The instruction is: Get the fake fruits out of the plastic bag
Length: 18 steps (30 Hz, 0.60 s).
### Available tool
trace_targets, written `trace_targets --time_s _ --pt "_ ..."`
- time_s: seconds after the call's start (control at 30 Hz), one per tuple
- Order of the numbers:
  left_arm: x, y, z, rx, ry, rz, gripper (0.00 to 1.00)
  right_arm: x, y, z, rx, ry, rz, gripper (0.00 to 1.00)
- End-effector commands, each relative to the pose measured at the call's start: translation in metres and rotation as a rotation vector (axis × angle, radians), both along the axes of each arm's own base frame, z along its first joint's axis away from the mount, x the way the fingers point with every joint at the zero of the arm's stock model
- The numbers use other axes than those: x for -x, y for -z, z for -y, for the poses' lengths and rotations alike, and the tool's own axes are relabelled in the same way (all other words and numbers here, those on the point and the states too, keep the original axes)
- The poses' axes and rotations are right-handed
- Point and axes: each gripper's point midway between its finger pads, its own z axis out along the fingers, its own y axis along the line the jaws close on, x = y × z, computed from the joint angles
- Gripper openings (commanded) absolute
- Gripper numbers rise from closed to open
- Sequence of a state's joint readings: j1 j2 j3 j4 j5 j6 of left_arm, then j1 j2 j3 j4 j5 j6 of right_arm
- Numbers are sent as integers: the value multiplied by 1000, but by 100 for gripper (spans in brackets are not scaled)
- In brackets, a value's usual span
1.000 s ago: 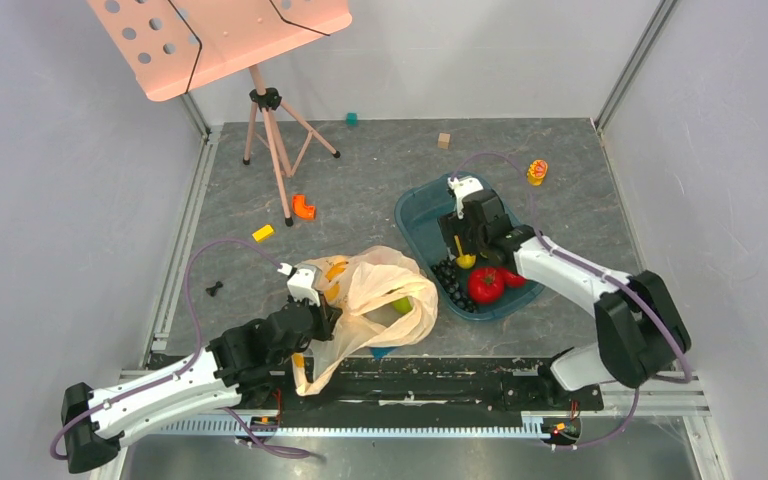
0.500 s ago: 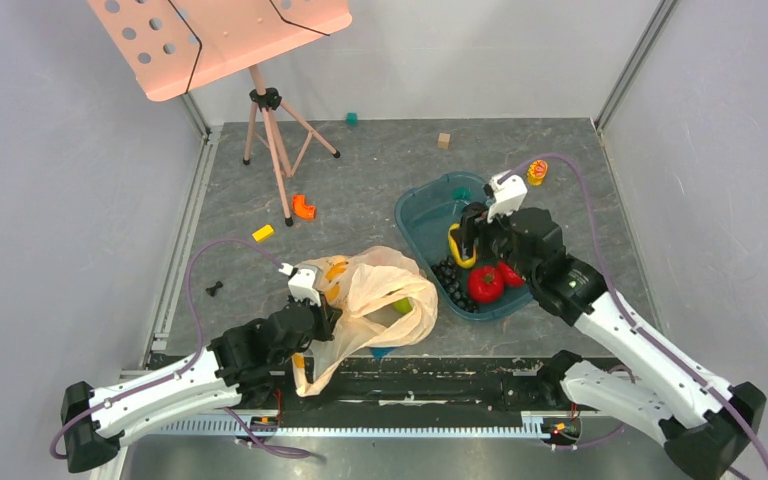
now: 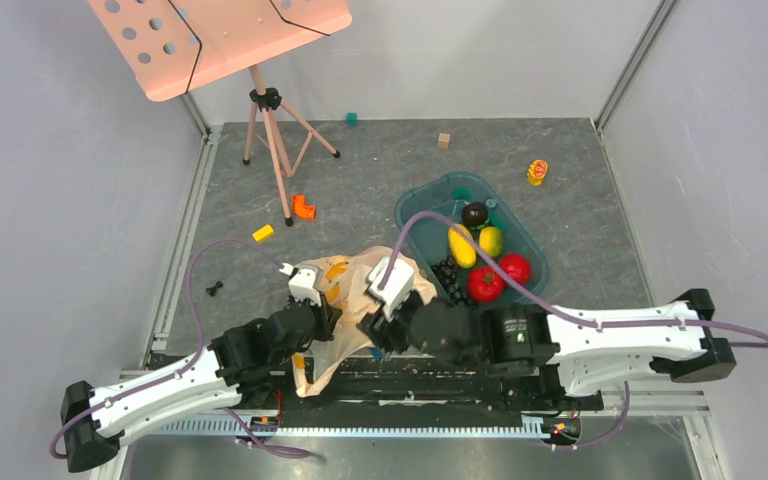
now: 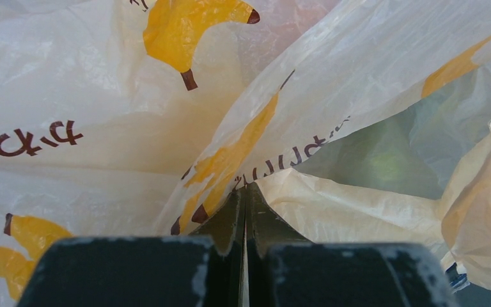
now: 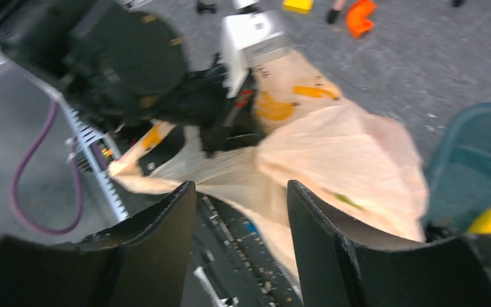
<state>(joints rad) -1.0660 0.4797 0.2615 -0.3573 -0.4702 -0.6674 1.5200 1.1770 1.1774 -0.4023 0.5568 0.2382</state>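
Observation:
The plastic bag (image 3: 352, 288), cream with banana prints, lies crumpled at the near edge of the table. My left gripper (image 4: 244, 192) is shut on a fold of the bag (image 4: 358, 211) at its left rim (image 3: 325, 320). A green pear (image 4: 387, 163) shows dimly through the film. My right gripper (image 5: 241, 188) hovers open over the bag's near side (image 3: 378, 335), nothing between its fingers. In the teal tray (image 3: 415, 225) lie a yellow banana-like piece (image 3: 460, 246), a lemon (image 3: 491, 241) and a red apple (image 3: 485, 285).
The tray also holds black grapes (image 3: 447, 276), a dark plum (image 3: 475, 213) and another red fruit (image 3: 516, 267). A pink music stand on a tripod (image 3: 265, 110) stands at the back left. Small blocks are scattered about: orange (image 3: 303, 207), yellow (image 3: 263, 233), teal (image 3: 351, 118).
My right arm has swung from the tray across to the bag, leaving the yellow fruit in the tray, and its jaws have narrowed somewhat. The left gripper has not moved.

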Motion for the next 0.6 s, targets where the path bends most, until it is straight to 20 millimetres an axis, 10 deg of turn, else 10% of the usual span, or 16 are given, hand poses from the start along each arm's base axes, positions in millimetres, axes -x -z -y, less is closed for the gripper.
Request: trace_targets --time_s 0.0,0.2,0.57 --pt "-8 -13 0 17 -27 39 2 33 6 -19 0 -20 -28 53" --pt "-9 -13 0 17 -28 41 2 51 73 -23 48 -33 -115 44" --pt "-8 -13 0 20 -27 40 2 -7 130 -36 75 30 -230 36"
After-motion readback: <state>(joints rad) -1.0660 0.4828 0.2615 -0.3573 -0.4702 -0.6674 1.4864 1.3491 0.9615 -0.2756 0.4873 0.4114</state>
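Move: The green fruit in the open bag lies about 8 cm ahead of the right hand, 8 cm to its right and some 25 cm below. The left gripper, holding the bag's edge, is about 5 cm ahead, 5 cm left and 20 cm below the right hand; the black grapes in the bin are some 14 cm ahead, 19 cm right and 26 cm below. From the left hand, the green fruit is about 3 cm ahead, 13 cm right and 4 cm below. The left gripper keeps its pinch on the bag's edge and stays put, while the right hand, touching nothing as yet that can be seen, swings back about 5 cm and slightly left, then drops towards the green fruit and the bag's mouth, coming forward again, some 13 cm lower in all. Its fingers tip down 10 to 15 degrees and narrow to a partial opening. ##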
